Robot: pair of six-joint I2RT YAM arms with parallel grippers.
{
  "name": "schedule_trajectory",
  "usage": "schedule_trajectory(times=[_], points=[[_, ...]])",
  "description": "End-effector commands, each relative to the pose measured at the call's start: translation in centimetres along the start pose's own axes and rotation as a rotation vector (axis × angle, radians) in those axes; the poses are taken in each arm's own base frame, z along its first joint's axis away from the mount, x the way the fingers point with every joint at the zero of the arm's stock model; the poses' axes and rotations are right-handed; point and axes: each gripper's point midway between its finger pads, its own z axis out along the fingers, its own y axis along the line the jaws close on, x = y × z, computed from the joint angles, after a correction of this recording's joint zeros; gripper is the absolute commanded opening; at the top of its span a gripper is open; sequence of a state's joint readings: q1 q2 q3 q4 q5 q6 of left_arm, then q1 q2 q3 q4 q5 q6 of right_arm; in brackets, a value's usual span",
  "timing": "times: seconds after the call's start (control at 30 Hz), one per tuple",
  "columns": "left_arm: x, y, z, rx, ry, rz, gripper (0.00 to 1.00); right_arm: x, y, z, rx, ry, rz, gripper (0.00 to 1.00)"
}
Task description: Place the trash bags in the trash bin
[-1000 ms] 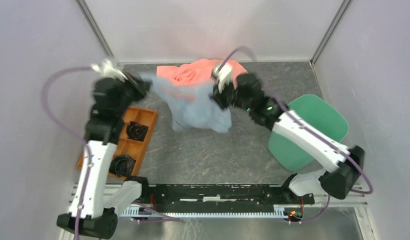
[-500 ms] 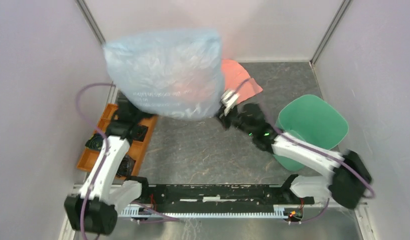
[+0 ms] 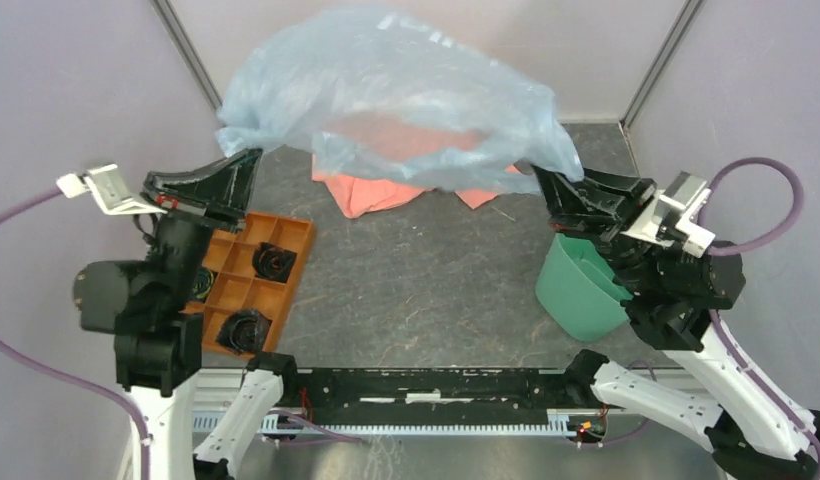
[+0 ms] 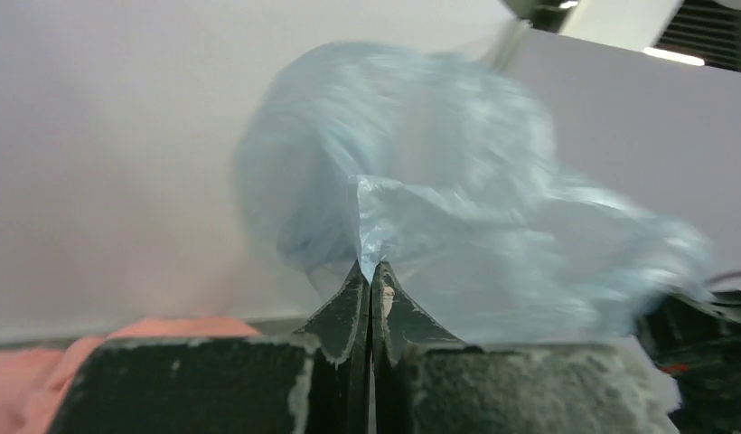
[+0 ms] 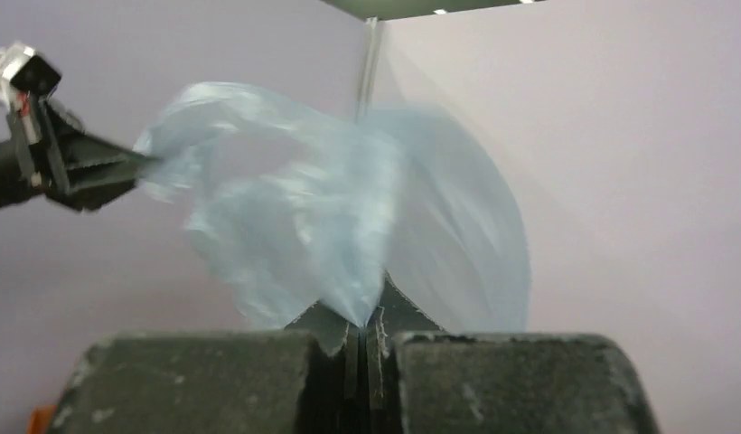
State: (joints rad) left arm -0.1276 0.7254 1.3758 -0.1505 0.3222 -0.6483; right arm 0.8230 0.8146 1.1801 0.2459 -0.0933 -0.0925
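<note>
The pale blue-grey trash bag (image 3: 386,90) billows high above the table, stretched between both arms. My left gripper (image 3: 248,160) is shut on the bag's left edge, and my right gripper (image 3: 542,176) is shut on its right edge. In the left wrist view the film (image 4: 457,226) rises from the pinched fingertips of the left gripper (image 4: 370,268). In the right wrist view the bag (image 5: 331,217) fans up from the closed tips of the right gripper (image 5: 365,318). The green trash bin (image 3: 576,290) lies on the right, partly hidden under the right arm.
A salmon-pink cloth (image 3: 386,190) lies at the back middle of the table, under the bag. An orange compartmented tray (image 3: 276,240) with black parts sits at the left, below the left arm. Purple walls close in on three sides.
Both arms swung outward and up, pulling the bag from a bunched sheet into a wide open balloon. The right arm moved over the bin; the left arm moved to the left.
</note>
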Motion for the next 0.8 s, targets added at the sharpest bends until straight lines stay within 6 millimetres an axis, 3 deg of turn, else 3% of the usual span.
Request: schedule_trajectory(times=[0.0,0.07,0.13,0.2,0.27,0.33,0.43,0.57,0.77], points=[[15.2,15.2,-3.1,-0.534,0.367,-0.103,0.02,21.0,0.8,-3.6,0.076,0.535,0.015,0.01],[21.5,17.7,-6.1,-0.594,0.533,-0.157,0.02,28.9,2.7,-7.9,0.051,0.761,0.069,0.01],[24.3,18.4,-8.1,-0.614,0.590,-0.192,0.02,33.3,5.2,-11.4,-0.031,0.896,0.136,0.00],[25.4,18.7,-9.3,-0.617,0.609,-0.189,0.02,35.1,6.9,-13.2,-0.078,0.960,0.201,0.01],[25.0,18.0,-9.0,-0.560,0.624,-0.149,0.02,34.9,7.8,-13.2,-0.125,0.962,0.227,0.00],[24.0,16.8,-8.0,-0.477,0.652,-0.090,0.02,33.6,8.2,-11.9,-0.176,0.942,0.226,0.00],[21.3,15.9,-6.8,-0.436,0.634,0.012,0.02,31.2,7.8,-9.3,-0.217,0.887,0.184,0.00],[18.5,15.0,-6.3,-0.434,0.566,0.069,0.02,30.3,6.9,-8.2,-0.194,0.863,0.150,0.00],[19.2,9.7,-5.7,-0.140,0.614,0.007,0.02,30.5,6.9,-8.8,-0.172,0.871,0.171,0.00]])
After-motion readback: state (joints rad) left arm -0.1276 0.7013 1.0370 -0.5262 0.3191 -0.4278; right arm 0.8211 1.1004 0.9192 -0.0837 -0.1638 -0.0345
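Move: Between the two hands, which already pinch its edge, the trash bag billows, its middle about 10 cm ahead and slightly higher, some 15 cm right of the left hand and 13 cm left of the right. Bare table lies about 57 cm down and 17 cm ahead, 18 cm right of the left hand and 11 cm left of the right. The tray sits 14 cm ahead and 21 cm left of the left hand, the trash bin 10 cm ahead and 24 cm right of the right hand. Whipping the bag down towards the table, both hands plunge together, the left nearly 40 cm and the right about 45 cm, swinging a little forward as the fingertips tip down steeply; then both rise again by some 15 cm, tips partly lifting. The right hand also draws in leftward, towards the left one. Both grippers stay shut on the plastic. ##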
